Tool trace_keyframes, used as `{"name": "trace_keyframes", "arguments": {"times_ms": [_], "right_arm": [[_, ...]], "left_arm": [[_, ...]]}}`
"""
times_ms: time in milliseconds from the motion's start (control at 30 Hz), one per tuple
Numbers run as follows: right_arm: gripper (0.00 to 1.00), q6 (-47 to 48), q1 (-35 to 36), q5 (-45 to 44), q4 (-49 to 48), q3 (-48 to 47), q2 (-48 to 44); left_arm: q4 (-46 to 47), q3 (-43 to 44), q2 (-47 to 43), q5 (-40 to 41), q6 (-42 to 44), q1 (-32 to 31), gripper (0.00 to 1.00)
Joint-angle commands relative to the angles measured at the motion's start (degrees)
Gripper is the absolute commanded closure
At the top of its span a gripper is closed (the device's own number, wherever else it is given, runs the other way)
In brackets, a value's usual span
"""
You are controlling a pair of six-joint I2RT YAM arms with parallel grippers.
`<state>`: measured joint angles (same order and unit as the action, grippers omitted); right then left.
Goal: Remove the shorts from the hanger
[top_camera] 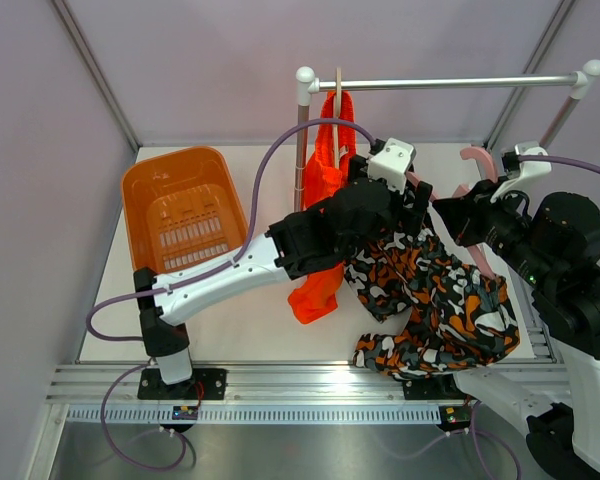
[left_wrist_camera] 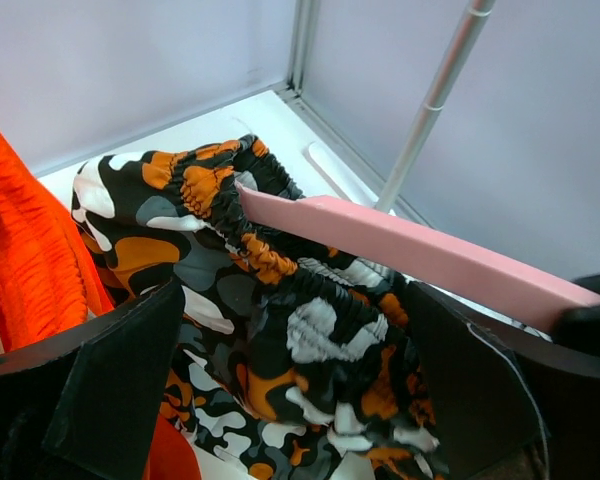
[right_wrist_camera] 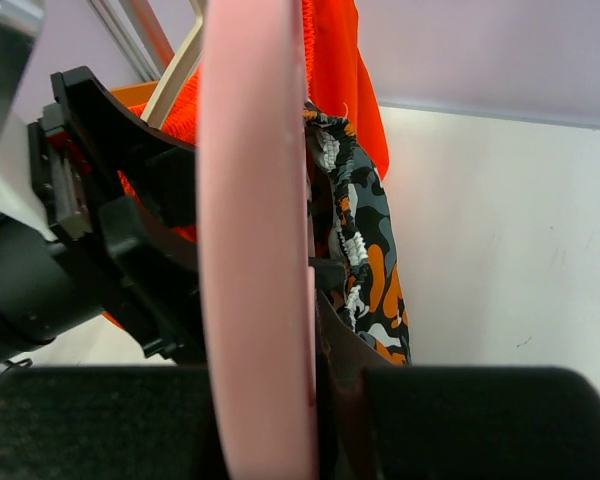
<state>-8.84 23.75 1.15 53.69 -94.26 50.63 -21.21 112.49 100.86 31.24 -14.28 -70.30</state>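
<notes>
The camouflage shorts (top_camera: 432, 300) hang in a heap from a pink hanger (top_camera: 475, 157) right of the middle, their hem on the table. My right gripper (right_wrist_camera: 280, 420) is shut on the pink hanger (right_wrist_camera: 255, 250), which runs straight up between its fingers. My left gripper (left_wrist_camera: 300, 370) is open, its fingers (left_wrist_camera: 110, 390) standing on either side of the camouflage shorts' (left_wrist_camera: 310, 330) gathered waistband, just below the pink hanger (left_wrist_camera: 430, 250). The plain orange shorts (top_camera: 323, 180) hang from a wooden hanger (top_camera: 337, 105) on the rail, behind my left gripper (top_camera: 412, 200).
An orange basket (top_camera: 180, 210) stands at the left of the table. The metal rail (top_camera: 450, 83) spans the back on two posts. Grey walls close in the back and sides. My right arm (top_camera: 570, 270) fills the right edge.
</notes>
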Motion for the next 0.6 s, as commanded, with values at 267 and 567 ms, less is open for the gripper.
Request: {"name": "trace_keyframes", "arguments": {"times_ms": [267, 567], "right_arm": [[1.00, -0.56, 0.42, 1.31, -0.52, -2.07, -1.15], [1.00, -0.48, 0.51, 3.68, 0.97, -2.86, -1.85]], "left_arm": [[1.88, 0.72, -0.58, 8.66, 0.22, 0.60, 0.53], [3.81, 1.07, -0.75, 11.64, 3.20, 4.38, 1.00]]}}
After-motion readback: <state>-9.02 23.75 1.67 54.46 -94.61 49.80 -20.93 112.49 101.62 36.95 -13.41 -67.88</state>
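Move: From the left gripper, its open jaws straddling the shorts, the near part of the waistband is about 1 cm ahead and 2 cm below. The pink hanger bar passes level with the left gripper, some 4 cm to its right and 2 cm above; the right gripper holding the bar is about 4 cm back, 5 cm right and 3 cm higher. The orange garment hangs level, some 14 cm left and 12 cm lower. From the right hand the waistband is roughly 7 cm ahead, 4 cm left and 4 cm below. Close the left gripper from wide open to shut, easing it slightly forward as it pinches a fold of the shorts' waistband. With that grip, draw the band forward and left, about 4 cm over the whole motion, yawing some 10 degrees counter-clockwise. Keep the right gripper clamped on the pink hanger, nearly still. ##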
